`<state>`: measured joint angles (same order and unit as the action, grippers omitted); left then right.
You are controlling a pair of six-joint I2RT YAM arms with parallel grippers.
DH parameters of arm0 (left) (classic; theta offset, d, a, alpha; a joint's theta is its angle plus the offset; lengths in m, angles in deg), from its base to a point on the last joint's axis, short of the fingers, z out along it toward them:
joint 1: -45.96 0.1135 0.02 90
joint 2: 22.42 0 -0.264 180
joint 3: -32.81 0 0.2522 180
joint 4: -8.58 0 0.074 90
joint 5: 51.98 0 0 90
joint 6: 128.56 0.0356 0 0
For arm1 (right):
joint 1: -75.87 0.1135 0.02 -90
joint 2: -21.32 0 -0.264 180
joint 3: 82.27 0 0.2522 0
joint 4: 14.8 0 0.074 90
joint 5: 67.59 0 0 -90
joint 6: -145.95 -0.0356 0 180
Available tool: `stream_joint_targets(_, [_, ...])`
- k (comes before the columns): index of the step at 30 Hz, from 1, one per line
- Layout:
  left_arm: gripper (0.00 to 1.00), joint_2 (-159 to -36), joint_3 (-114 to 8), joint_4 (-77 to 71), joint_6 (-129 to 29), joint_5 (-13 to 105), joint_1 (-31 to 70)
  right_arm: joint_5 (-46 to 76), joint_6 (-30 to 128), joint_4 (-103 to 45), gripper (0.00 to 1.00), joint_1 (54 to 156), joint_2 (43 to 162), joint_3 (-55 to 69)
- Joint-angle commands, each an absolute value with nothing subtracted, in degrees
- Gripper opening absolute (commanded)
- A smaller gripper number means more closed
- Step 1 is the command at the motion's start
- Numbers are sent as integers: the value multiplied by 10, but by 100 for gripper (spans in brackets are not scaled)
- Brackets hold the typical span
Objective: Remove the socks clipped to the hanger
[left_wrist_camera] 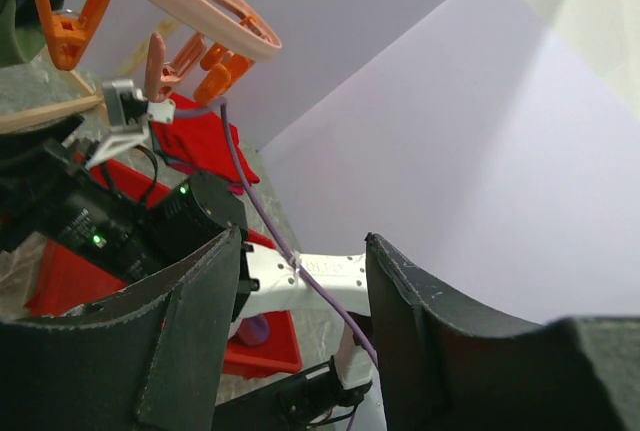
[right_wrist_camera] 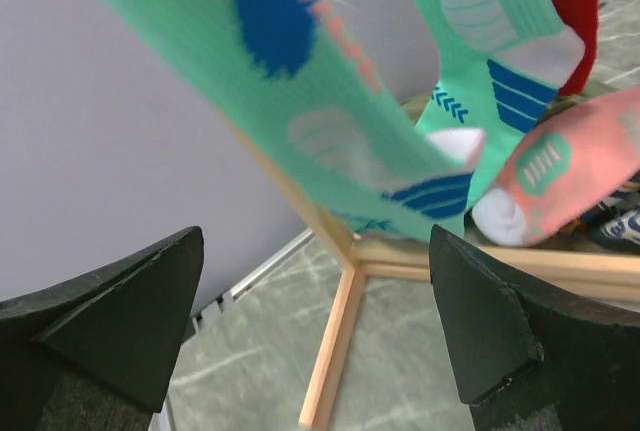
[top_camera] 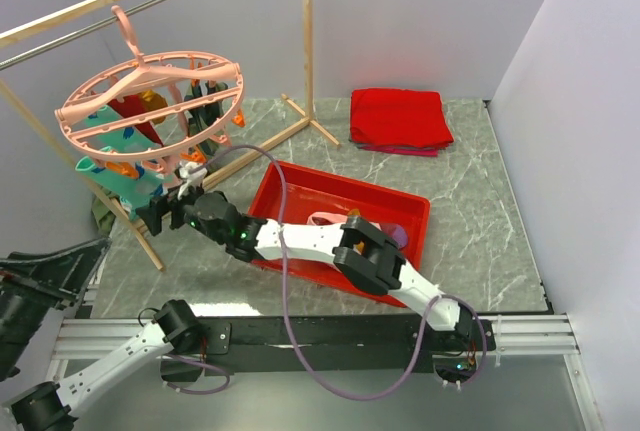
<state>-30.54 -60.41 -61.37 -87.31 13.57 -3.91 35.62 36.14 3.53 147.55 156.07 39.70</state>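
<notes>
The round pink hanger (top_camera: 150,81) hangs by its hook from the metal bar at the upper left. Several socks are clipped under it: teal patterned socks (top_camera: 125,176), a maroon one (top_camera: 135,116) and dark green ones (top_camera: 205,111). My right gripper (top_camera: 157,213) reaches across the tray to just below the teal socks and stands wide open. In the right wrist view the teal socks (right_wrist_camera: 330,121) and a pink sock (right_wrist_camera: 570,166) hang just above my right gripper (right_wrist_camera: 315,241), with nothing between its fingers. My left gripper (left_wrist_camera: 303,241) is open and empty, raised high at the far left (top_camera: 70,259).
A red tray (top_camera: 300,183) under the right arm holds a pink sock (top_camera: 325,219) and a purple one (top_camera: 397,236). A folded red cloth (top_camera: 400,116) lies at the back. The wooden rack's post (top_camera: 308,41) and floor bars (right_wrist_camera: 335,351) stand near the hanger.
</notes>
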Motion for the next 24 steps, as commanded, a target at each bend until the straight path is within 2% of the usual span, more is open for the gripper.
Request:
stream_joint_targets(1, [58,-311,-585,-579,-864,147,-42,316,325,25,98,1448,1601,486])
stream_joint_targets(3, [58,-313,-581,-580,-865,148,-42,316,323,29,97,1442,1623,507])
stream_joint_targets(8, [58,-316,-584,-581,-864,140,-42,306,291,-3,92,1433,1706,646])
stream_joint_targets(11, [58,-316,-586,-579,-862,136,-42,297,268,14,84,1432,1737,689])
stream_joint_targets(12, [58,-316,-585,-579,-862,134,-44,291,264,24,73,1432,1740,693])
stream_joint_targets(14, [57,-316,-585,-583,-864,134,-44,282,252,34,63,1431,1727,670])
stream_joint_targets(15, [57,-316,-583,-584,-865,132,-44,275,247,60,50,1431,1719,655])
stream_joint_targets(17, [57,-316,-576,-579,-868,133,-44,262,238,82,35,1432,1693,614])
stream_joint_targets(18, [57,-316,-574,-577,-869,134,-44,248,237,83,18,1431,1685,608])
stream_joint_targets(20, [57,-318,-572,-571,-870,135,-45,238,230,88,2,1432,1651,583])
stream_joint_targets(24, [56,-328,-576,-571,-874,134,-45,250,208,126,0,1437,1562,475])
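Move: The near mint sock hangs close off the right fingertips, its middle about 6 cm ahead, 7 cm left and 4 cm above that hand. Another mint sock hangs roughly 12 cm ahead and 11 cm left of the right hand, about 5 cm higher; a pink sock lies some 15 cm ahead, 8 cm left, level with it. From the left hand, the near mint sock is about 14 cm ahead, 8 cm right and 12 cm below. The right hand reaches about 6 cm forward, slightly left, pinches the near mint sock shut, then eases back 3 cm. ##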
